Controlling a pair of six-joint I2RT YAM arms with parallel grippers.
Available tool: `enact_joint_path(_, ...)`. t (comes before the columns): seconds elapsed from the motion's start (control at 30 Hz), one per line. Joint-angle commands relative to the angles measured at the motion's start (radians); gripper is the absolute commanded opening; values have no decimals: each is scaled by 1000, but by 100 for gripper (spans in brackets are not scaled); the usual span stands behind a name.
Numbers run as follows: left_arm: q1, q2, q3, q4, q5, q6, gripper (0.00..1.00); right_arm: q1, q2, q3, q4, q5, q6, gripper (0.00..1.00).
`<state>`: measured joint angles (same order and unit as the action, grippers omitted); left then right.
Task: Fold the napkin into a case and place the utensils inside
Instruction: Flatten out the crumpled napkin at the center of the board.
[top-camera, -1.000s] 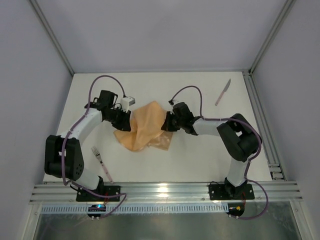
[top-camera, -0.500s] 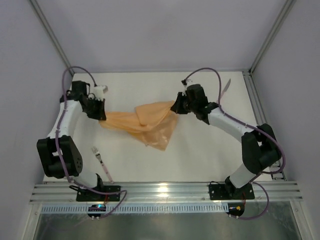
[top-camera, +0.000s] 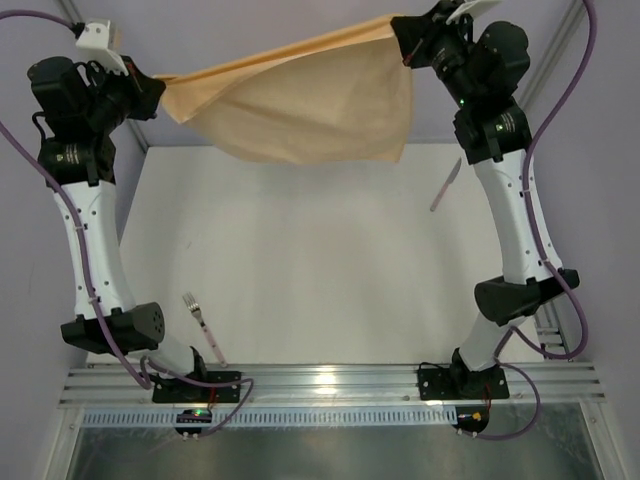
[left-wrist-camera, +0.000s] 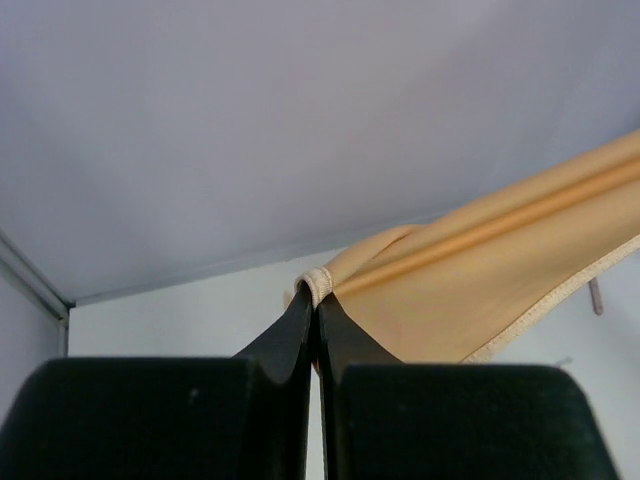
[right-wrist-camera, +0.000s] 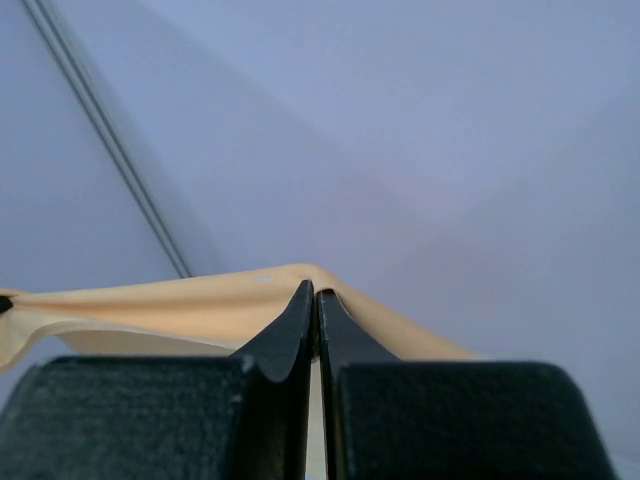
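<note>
The peach-orange napkin (top-camera: 310, 105) hangs spread in the air high above the table, stretched between both arms. My left gripper (top-camera: 152, 88) is shut on its left corner (left-wrist-camera: 322, 283), the hem pinched between the fingertips. My right gripper (top-camera: 405, 38) is shut on the right corner (right-wrist-camera: 300, 272). The pale knife (top-camera: 446, 185) lies at the table's far right, in full view beside the right arm. The pink fork (top-camera: 203, 326) lies near the front left by the left arm's base. No folded case shows.
The white table (top-camera: 320, 270) lies far below the cloth. Grey enclosure walls and metal corner posts (top-camera: 545, 75) stand close behind both raised arms. A rail (top-camera: 330, 385) runs along the near edge.
Both arms have risen steeply from the table and spread apart, lifting the crumpled napkin into the air and pulling it open between them.
</note>
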<state>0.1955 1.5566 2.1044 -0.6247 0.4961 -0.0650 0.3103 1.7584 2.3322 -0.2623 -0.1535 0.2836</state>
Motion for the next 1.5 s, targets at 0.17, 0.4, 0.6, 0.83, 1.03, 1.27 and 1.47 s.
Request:
enact_joint_path(0.17,38,-36,-286,52,56,14,0,-66,-247,-601,30,103,-162,4)
enact_joint_path(0.4,41,-162,-903,-99,142,331,0,208,-644,-1453,109,414,-43,4)
enact_joint_path(0.6,48,-164,-1081,-343,-54,487,0,459,-697,-1648,-107,517,256,4)
enact_joint_path(0.83,48,-161,-1178,-464,-113,620,0,564,-651,-1726,-213,519,439,4)
enact_joint_path(1.03,48,-155,-1201,-432,-119,622,3,575,-629,-1743,-215,485,450,4)
enact_joint_path(1.27,48,-101,-1140,-449,-48,600,0,576,-614,-1665,-255,503,417,4)
enact_joint_path(1.47,48,-124,-996,-466,36,548,0,572,-613,-1507,-322,591,320,4)
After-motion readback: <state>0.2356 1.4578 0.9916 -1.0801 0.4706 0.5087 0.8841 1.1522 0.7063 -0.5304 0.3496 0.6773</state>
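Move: Both hands already hold the napkin stretched high between them. The board's centre lies about 4 cm back, 22 cm to the right and 49 cm below the left hand; from the right hand it is some 6 cm back, 13 cm left and 58 cm down. The fork is about 26 cm back from the left hand, directly in line, on the board; the knife is 12 cm ahead and 20 cm right of the right hand. Still gripping the napkin's edge, both hands sweep down some 45–50 cm and back about 25, fingers tipping down. ##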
